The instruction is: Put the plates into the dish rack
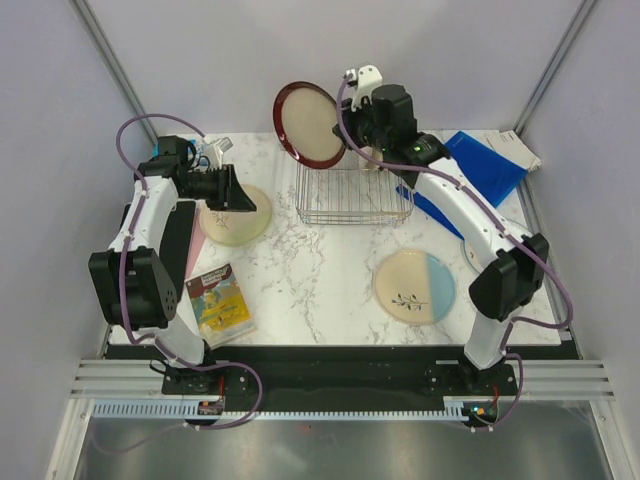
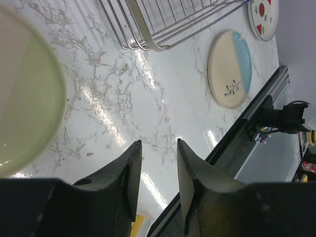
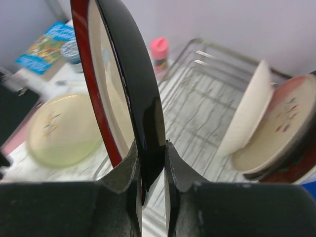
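My right gripper (image 1: 345, 132) (image 3: 152, 148) is shut on the rim of the dark-red-rimmed cream plate (image 1: 309, 124) (image 3: 129, 64), holding it upright above the left end of the silver wire dish rack (image 1: 352, 196) (image 3: 207, 94). In the right wrist view a plain cream plate (image 3: 249, 116) and a plate with red shapes (image 3: 286, 123) lean at the rack's other end. My left gripper (image 1: 240, 200) (image 2: 158, 143) is open and empty beside the pale yellow plate (image 1: 235, 216) (image 2: 24, 98). The cream-and-light-blue twig plate (image 1: 414, 285) (image 2: 229, 66) lies flat at the front right.
A blue folder (image 1: 480, 168) lies right of the rack under my right arm. A white plate with red shapes (image 2: 264, 17) lies at the right edge. A book (image 1: 220, 303) lies front left. A blue-topped tin (image 3: 74, 49) and pink-capped bottle (image 3: 159, 49) stand at the back left.
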You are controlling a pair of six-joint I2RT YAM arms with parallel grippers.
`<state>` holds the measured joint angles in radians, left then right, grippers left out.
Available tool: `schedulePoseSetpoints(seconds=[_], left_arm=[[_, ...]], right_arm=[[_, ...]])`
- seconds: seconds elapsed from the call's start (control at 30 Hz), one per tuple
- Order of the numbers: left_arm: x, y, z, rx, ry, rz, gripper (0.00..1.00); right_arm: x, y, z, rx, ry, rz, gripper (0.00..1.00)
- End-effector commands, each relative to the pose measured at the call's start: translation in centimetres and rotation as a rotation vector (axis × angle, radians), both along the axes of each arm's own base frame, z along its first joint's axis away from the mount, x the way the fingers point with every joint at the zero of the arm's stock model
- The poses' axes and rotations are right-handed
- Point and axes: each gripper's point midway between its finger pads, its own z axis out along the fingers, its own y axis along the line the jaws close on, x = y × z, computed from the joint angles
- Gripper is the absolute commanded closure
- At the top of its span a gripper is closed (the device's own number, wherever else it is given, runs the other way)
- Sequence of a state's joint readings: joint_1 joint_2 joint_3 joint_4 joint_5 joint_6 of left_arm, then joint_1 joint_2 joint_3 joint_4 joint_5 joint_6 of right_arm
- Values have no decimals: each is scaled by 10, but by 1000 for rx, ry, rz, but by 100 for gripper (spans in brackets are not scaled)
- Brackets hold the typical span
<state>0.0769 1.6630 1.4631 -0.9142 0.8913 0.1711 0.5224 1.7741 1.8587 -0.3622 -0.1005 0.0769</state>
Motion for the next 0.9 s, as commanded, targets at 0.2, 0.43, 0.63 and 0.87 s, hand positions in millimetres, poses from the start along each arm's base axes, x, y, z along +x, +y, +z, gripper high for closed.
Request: schedulePoseSetpoints(seconds=[0.2, 0.43, 0.63, 0.87], left_arm=[[12, 2, 4, -1, -44, 109, 59], [8, -5, -12, 25, -23, 134, 61], [5, -12, -14, 12, -23, 111, 62], [-2, -17, -13, -14, -17, 102, 63]], right_arm=[[80, -16, 82, 16, -376, -559, 100], [96, -35, 69, -10, -425, -783, 100], [103, -44, 60, -22, -426, -881, 100], [106, -57, 34, -122, -400, -976, 100]])
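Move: The right gripper holds the red-rimmed plate. The empty slot beside the white plate lies about 12 cm ahead, 3 cm to the right and 22 cm below; the white plate stands 5 cm to the right of that slot, the floral plate another 3 cm beyond. The pink bottle is some 17 cm ahead, 12 cm left and 27 cm below. From the left hand the slot is about 23 cm ahead, 25 cm right and 8 cm lower. Carry the held plate forward about 11 cm over the rack with the right hand, dipping some 6 cm and rising slightly at the end, then easing right towards the slot. Meanwhile swing the wrist clockwise some 45 degrees until the fingers point forward, nearly level, keeping the pinch. Let the empty left hand sink about 3 cm. ##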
